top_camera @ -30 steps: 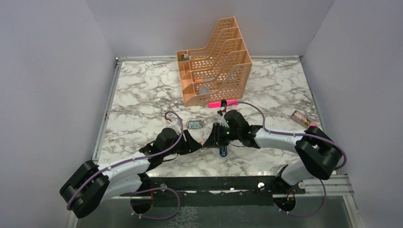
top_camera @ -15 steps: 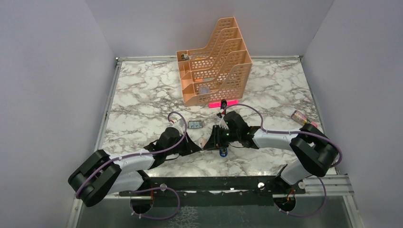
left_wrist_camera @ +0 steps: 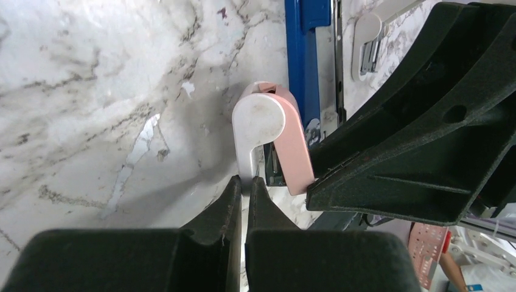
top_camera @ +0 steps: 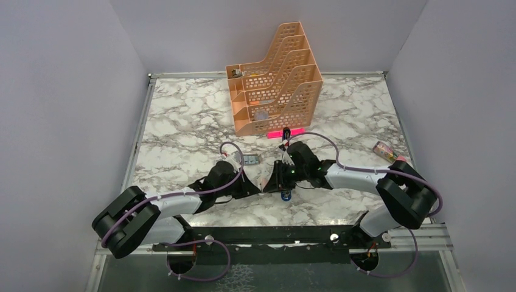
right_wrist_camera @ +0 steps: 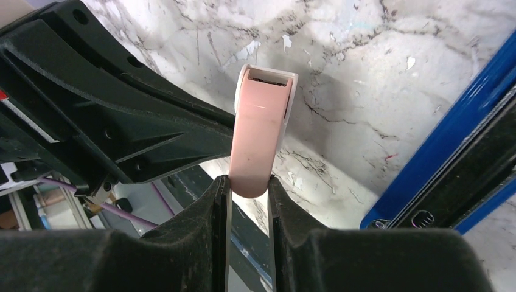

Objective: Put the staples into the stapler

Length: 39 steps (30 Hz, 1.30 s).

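My right gripper (right_wrist_camera: 248,182) is shut on the near end of a peach-pink oblong piece (right_wrist_camera: 258,140) and holds it above the marble. My left gripper (left_wrist_camera: 244,182) meets it from the other side, shut on the thin edge of that piece's white part (left_wrist_camera: 258,118). In the top view both grippers (top_camera: 255,187) (top_camera: 272,180) touch tips at the table's near middle. The blue stapler (left_wrist_camera: 302,55) (right_wrist_camera: 453,137) lies just beside them, mostly under the right wrist (top_camera: 285,194). The small grey-blue tray of staples (top_camera: 251,160) sits on the table behind the left gripper.
A peach desk organiser (top_camera: 274,82) stands at the back, with a bright-pink bar (top_camera: 286,132) in front of it. A small colourful box (top_camera: 384,148) lies at the right edge. A white capsule-like piece (left_wrist_camera: 368,45) rests beside the stapler.
The left gripper's jaws have closed on the white part of the pink piece. The right arm has stayed put.
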{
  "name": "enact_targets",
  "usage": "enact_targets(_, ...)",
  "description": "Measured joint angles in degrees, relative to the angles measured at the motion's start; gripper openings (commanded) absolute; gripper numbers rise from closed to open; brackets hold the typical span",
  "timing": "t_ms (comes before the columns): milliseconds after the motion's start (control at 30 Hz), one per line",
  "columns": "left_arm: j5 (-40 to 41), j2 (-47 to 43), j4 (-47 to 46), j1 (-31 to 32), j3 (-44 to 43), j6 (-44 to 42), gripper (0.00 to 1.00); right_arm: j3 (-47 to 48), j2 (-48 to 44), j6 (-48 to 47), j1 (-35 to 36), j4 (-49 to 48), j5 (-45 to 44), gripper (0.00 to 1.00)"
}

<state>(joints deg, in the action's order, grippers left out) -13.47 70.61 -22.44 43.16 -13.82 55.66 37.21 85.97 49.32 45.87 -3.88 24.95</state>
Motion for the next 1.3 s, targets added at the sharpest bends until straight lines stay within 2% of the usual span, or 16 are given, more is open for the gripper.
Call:
enact_targets(233,1.46,-1.05,3.91,0.11,-3.34,-2.45,0.0,2.49,-2.34,-2.56,-1.2,5.01,-1.42,0.22)
enact_targets(500,2.01,0.2,6.95,0.07,-2.86,-4.57,0.0,4.57,-3.63,-3.96,-3.72,7.85,-2.16,0.22)
enact_targets(733,1.95,0.07,7.74,0.09,-3.13,-6.32,0.0,6.6,-4.02,-5.55,-4.7,9.05,-2.34,0.26)
enact_targets(900,1.44,0.26,7.61,0.02,-3.1,-7.15,0.0,7.65,-2.34,-7.52,-4.72,8.87,-2.16,0.36)
enact_targets(1100,1.27,1.33,8.39,-0.04,-3.08,-7.45,0.0,8.22,1.05,-10.97,-4.13,7.69,-1.27,0.65)
enact_targets(1167,1.27,1.36,8.39,-0.02,-3.1,-7.45,0.0,8.04,1.01,-11.96,-3.1,6.93,-1.44,0.69)
enact_targets(1300,1.27,1.53,8.28,-0.04,-3.1,-7.28,0.0,7.45,1.01,-13.46,1.27,6.16,-2.69,0.7)
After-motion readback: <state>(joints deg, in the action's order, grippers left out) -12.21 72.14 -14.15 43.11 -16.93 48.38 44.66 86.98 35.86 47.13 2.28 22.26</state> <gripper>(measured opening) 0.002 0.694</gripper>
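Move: The pink mini stapler is already held between the hands: its middle lies about 3 cm ahead of the left hand, 1 cm to its right and 1 cm below; from the right hand it is some 2 cm ahead, 1 cm left and 2 cm below. The blue stapler's middle is roughly 8 cm ahead and 7 cm right of the right hand, the staples box 10 cm ahead and 5 cm left, both some 4 cm below. The pink mini stapler, its lid pinched by the right fingers and white base by the left, is first drawn forward and up by both hands, under 2 cm. The left hand then drops back and down with closed fingers, ending about 2 cm lower than it began; the right climbs on to some 4 cm forward and up, sinks, spreads its fingers to let go of the lid, and draws back and left. ##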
